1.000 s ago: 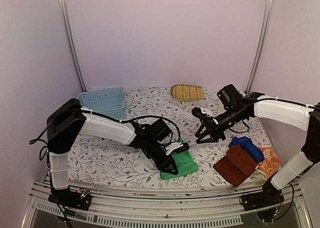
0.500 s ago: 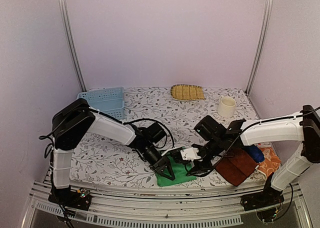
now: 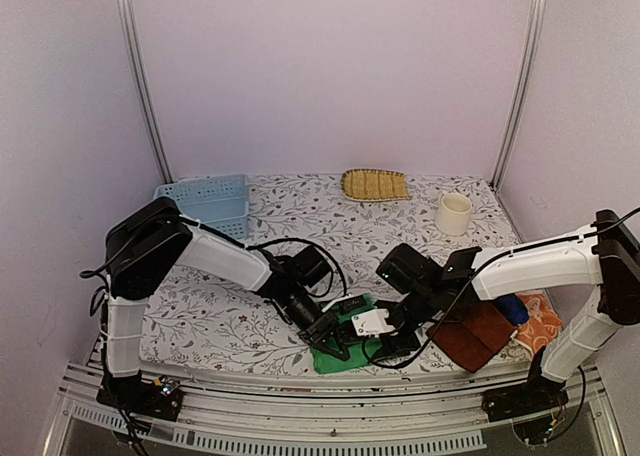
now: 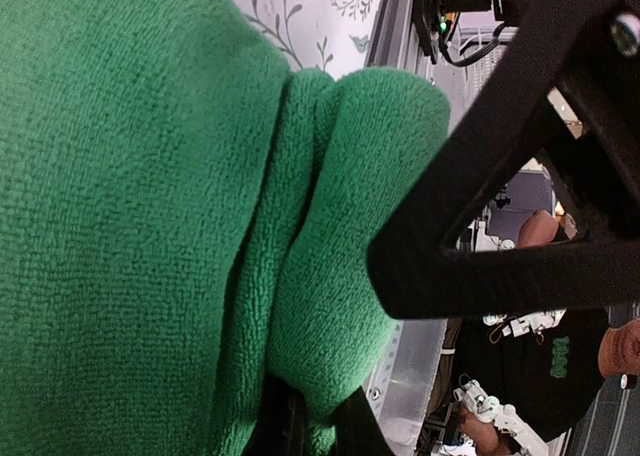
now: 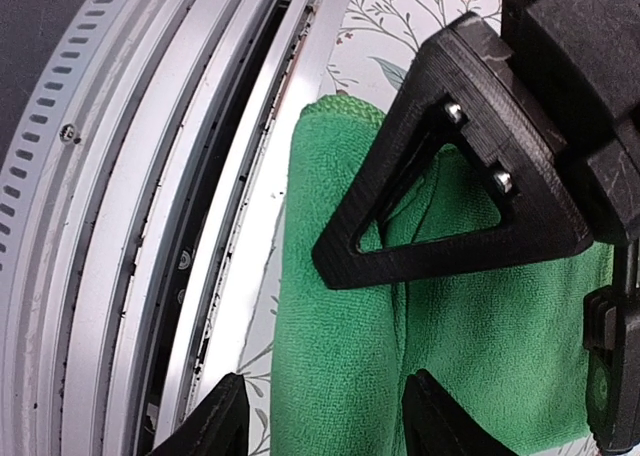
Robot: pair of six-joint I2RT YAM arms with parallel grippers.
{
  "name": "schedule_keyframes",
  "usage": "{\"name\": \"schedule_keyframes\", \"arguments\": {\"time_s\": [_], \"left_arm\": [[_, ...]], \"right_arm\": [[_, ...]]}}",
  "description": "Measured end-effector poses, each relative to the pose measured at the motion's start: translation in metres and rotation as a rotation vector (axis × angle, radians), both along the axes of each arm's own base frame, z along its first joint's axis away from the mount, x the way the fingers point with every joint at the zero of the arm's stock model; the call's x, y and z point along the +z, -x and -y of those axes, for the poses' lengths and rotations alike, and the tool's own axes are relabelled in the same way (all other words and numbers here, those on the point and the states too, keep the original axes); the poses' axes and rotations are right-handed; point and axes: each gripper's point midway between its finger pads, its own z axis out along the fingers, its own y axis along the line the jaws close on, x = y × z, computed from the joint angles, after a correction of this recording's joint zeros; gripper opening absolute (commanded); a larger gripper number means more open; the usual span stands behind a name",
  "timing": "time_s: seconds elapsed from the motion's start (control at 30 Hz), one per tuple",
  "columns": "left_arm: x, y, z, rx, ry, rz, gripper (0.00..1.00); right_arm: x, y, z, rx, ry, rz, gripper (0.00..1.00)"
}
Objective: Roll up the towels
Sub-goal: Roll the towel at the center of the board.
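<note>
The bright green towel [image 3: 330,362] lies at the table's near edge, folded, with a thick rolled edge [image 5: 340,356]. My left gripper [image 3: 335,344] is shut on a fold of it; the cloth bulges between the fingers in the left wrist view [image 4: 312,426]. My right gripper [image 3: 385,348] is low beside it, open, its fingertips [image 5: 215,416] straddling the towel's rolled edge. The left gripper's black triangular finger [image 5: 450,206] lies across the towel just ahead. The reddish-brown towel [image 3: 470,336], blue towel [image 3: 510,309] and orange towel [image 3: 547,321] lie at the right.
The metal rail of the table's near edge [image 5: 120,226] runs right beside the green towel. A pale blue basket [image 3: 205,201] stands at the back left, a yellow straw tray [image 3: 375,184] at the back middle, a cream cup [image 3: 453,214] at the back right.
My right arm has swung from the right down to the green towel and now sits beside the left gripper. The left gripper has stayed on the towel.
</note>
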Motion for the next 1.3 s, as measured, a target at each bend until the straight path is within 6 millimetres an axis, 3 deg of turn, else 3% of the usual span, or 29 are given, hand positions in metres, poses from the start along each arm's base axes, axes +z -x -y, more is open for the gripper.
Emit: {"name": "schedule_keyframes", "arguments": {"time_s": [0.2, 0.5, 0.73, 0.87, 1.13, 1.3], "left_arm": [[0.000, -0.002, 0.000, 0.010, 0.002, -0.005, 0.00], [-0.001, -0.003, 0.000, 0.016, 0.001, -0.006, 0.00], [0.004, -0.005, -0.007, 0.031, 0.007, 0.064, 0.41], [0.018, -0.015, -0.026, 0.110, -0.021, 0.227, 0.48], [0.060, -0.047, -0.081, 0.361, -0.019, 0.703, 0.46], [0.090, -0.011, -0.081, 0.312, 0.111, 1.011, 0.45]], "right_arm": [[-0.001, 0.010, -0.004, 0.015, 0.005, -0.021, 0.53], [-0.018, 0.005, -0.008, 0.001, 0.032, -0.005, 0.31], [-0.026, 0.005, -0.015, 0.015, 0.035, -0.036, 0.13], [-0.026, 0.008, -0.023, 0.033, 0.023, -0.138, 0.10], [-0.027, -0.005, -0.028, -0.013, 0.035, -0.516, 0.08], [-0.028, -0.013, -0.027, -0.070, 0.037, -0.783, 0.09]]}}
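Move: My left fingers are shut on the green towel's near roll, close to its middle, so the roll's centre is within about 1 cm to their right and level. From my open right hand, the roll's middle lies about 3 cm left and 3 cm below, neither farther out nor nearer. The towel's flat part lies about 7 cm farther out than the roll. The brown towel is some 20 cm right of my right hand, 5 cm farther out and 5 cm lower. My right hand eases down about 3 cm and as far left, closing on the roll just beside my left fingers until it pinches the cloth. Only then do my left fingers open and leave the roll, up and left by about 9 and 8 cm, bowing forward before drawing back as they swing to point down. My right hand keeps its pinch and turns some 45 degrees, fingertips tucking back under towards my base. ##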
